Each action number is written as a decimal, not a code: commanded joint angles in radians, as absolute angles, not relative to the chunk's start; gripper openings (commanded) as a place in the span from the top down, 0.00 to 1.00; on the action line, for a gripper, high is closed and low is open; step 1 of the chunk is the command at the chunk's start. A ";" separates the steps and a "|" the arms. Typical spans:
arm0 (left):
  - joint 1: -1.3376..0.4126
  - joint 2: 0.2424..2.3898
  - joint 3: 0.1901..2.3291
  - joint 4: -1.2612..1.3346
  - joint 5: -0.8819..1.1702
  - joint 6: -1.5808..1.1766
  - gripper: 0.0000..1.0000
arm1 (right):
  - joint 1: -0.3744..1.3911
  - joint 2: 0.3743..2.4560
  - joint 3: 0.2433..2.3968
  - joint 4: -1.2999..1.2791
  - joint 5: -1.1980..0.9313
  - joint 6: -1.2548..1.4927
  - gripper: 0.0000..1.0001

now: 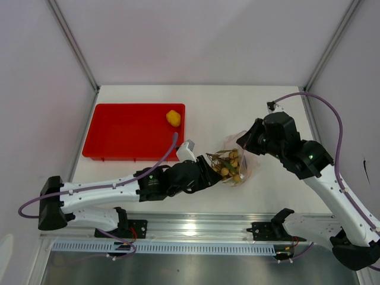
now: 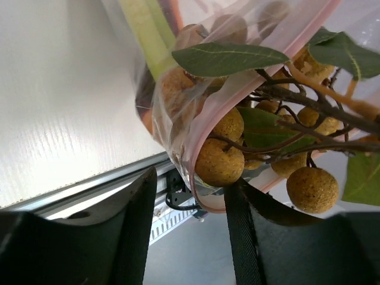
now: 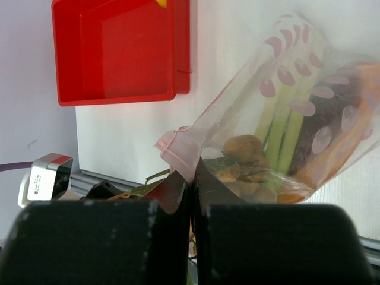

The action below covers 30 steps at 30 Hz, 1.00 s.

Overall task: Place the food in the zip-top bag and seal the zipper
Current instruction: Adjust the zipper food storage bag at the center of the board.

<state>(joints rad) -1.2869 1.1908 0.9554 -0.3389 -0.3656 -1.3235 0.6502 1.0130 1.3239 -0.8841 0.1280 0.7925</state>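
Note:
My right gripper point(image 3: 191, 175) is shut on the pink zipper point(image 3: 178, 148) corner of the zip-top bag point(image 3: 297, 89) and holds it up off the table. Inside lie green-white stalks point(image 3: 279, 119), a purple sweet potato point(image 3: 332, 119) and an orange carrot piece point(image 3: 356, 136). The tan berry bunch point(image 2: 219, 161) sits half in the bag's mouth, its leaves and twigs sticking out. My left gripper point(image 2: 191, 184) is at that mouth with its jaws apart; the zipper point(image 2: 199, 127) rim and one berry hang between the tips. A yellow fruit point(image 1: 173, 117) lies in the tray.
The red tray point(image 1: 119, 133) stands at the back left of the table, holding only the yellow fruit in its far right corner. The table's aluminium front rail point(image 2: 89, 190) runs just below the bag.

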 commanded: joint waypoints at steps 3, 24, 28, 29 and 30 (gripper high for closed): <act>-1.284 1.213 1.000 -0.334 -0.402 -1.312 0.59 | 0.672 1.026 1.345 -0.801 0.183 0.807 1.00; -1.198 1.034 0.966 -0.266 -0.284 -0.955 0.99 | 0.701 1.037 1.357 -0.879 0.279 0.629 1.00; -1.094 1.020 1.155 -0.419 -0.094 -0.731 0.99 | 0.690 1.069 1.534 -1.008 0.232 0.512 1.00; -1.089 1.040 1.293 -0.472 -0.087 -0.663 0.99 | 0.690 1.072 1.607 -1.055 0.191 0.503 1.00; -1.086 1.055 1.330 -0.513 -0.028 -0.640 0.99 | 0.692 1.077 1.636 -1.077 0.167 0.502 1.00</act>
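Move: The near lip of the bag's mouth sits right at the left gripper's half-open fingertips, about 1 cm ahead, 1 cm right and 1 cm below. The fruit bunch poking from the mouth lies some 3 cm ahead and 5 cm right of that gripper; the red bin's middle is roughly 17 cm ahead, 30 cm left and well below. From the right gripper, already pinching the opposite rim, that near lip is about 9 cm back, 7 cm left and 9 cm lower. Ease the left gripper down under 1 cm and shut its fingers on the pink near lip of the bag. Once it's pinched, lift about 9 cm, drawing 4 cm left and 3 cm forward away from the right gripper's side, tipping the fingers up some 15 degrees. Keep the right gripper clamped on its rim, rolling its left side down about 10 degrees and rising a little at the end. ##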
